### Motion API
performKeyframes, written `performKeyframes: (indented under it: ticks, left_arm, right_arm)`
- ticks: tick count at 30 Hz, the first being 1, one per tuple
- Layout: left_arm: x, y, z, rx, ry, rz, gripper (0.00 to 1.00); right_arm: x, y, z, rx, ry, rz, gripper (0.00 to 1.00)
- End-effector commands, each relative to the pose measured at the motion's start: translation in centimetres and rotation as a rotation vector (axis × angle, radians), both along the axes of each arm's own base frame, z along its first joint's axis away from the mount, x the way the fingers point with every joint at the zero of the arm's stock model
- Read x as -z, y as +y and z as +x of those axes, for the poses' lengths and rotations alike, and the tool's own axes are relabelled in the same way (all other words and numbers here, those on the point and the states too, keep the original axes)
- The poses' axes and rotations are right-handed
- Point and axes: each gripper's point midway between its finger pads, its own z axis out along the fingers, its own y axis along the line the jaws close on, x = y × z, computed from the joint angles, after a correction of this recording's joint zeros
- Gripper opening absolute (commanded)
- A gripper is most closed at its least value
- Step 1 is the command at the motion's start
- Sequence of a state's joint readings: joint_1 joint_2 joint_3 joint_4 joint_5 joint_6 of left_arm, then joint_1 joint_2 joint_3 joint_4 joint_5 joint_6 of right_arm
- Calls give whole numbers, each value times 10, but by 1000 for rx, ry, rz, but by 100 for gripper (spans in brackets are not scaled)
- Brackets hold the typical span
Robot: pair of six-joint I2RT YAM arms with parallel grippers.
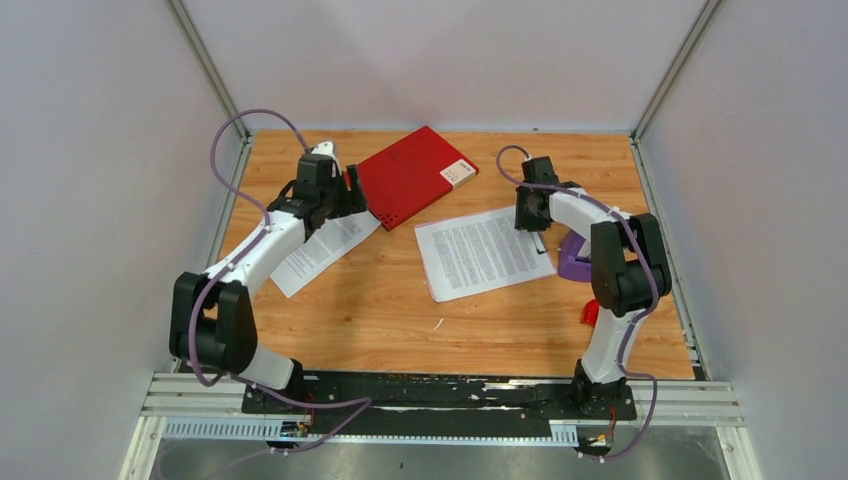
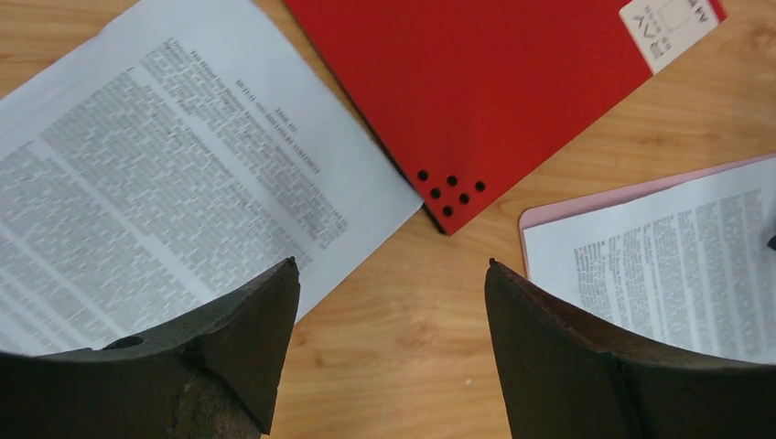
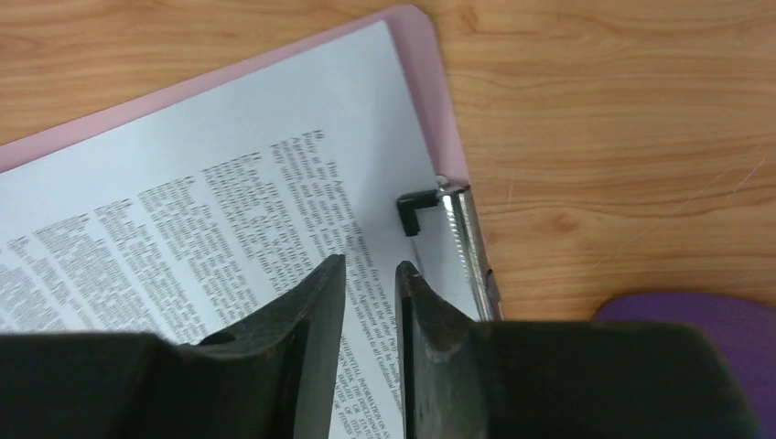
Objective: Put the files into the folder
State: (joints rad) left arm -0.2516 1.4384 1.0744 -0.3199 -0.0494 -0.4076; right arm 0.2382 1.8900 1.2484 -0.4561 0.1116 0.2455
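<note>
The red folder [image 1: 412, 176] lies closed at the back middle of the table, its white label [image 1: 458, 173] at the right corner. In the left wrist view the folder [image 2: 494, 82] shows punched holes at its near corner. One printed sheet [image 1: 325, 250] lies loose left of the folder and shows in the left wrist view too [image 2: 165, 183]. Another sheet [image 1: 480, 252] lies on the pink clipboard [image 3: 430, 82], under its metal clip [image 3: 467, 238]. My left gripper [image 2: 391, 265] is wide open over bare wood by the folder's corner. My right gripper [image 3: 371, 265] hovers over the clipped sheet, jaws narrowly apart and empty.
A purple object [image 1: 574, 258] sits right of the clipboard, and a small red object [image 1: 590, 312] lies nearer the right arm's base. White walls close in the table on three sides. Bare wood [image 1: 400, 320] spans the front of the table.
</note>
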Motion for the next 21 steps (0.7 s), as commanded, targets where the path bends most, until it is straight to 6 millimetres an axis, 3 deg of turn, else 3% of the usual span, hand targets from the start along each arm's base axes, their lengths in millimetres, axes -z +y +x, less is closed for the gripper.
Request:
performKeyframes:
  ticks: [1,7,11,16,21]
  left_arm:
    - [-17,-24,53,-81,-120,-216,79]
    - [7,-27,87,-106,-116,-301,77]
    - [21,-27,99,-114,-133,-372,80]
    - [37,-36,110,-81,-126,-431,80]
    - [63,-24,112,-130,-72,-389,80]
  right_arm:
    - [-46,30,23,-95,-93,120,30]
    - [-91,82,42,-247,-231,309,41]
    - [-108,103,74,-310,-351,387,54]
    - [-107,124,125,-403,-406,433,62]
    - [-100,132,166,-426,-418,473,64]
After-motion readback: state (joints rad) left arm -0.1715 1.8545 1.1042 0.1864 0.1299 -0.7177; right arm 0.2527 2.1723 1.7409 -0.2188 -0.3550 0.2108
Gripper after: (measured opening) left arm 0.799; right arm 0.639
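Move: The red folder's middle lies some 16 cm ahead of the left hand, 13 cm to its right and about 14 cm below. From the right hand it is about 17 cm ahead, 30 cm to the left and nearly level in height. The paper-topped clipboard is centred 10 cm left and 5 cm back of the right hand, just under it; the loose sheet lies about 13 cm left of the left hand, level with it front to back, some 14 cm below. The red folder is closed on from both sides. Off the clipboard, the right hand rises about 8 cm and swings left, then runs forward towards the folder's labelled end, its fingers opening, turning left and tipping up some 20 degrees. Meanwhile the left hand, still open, reaches forward and down over the folder's dotted corner, rolling about 20 degrees right side up. ##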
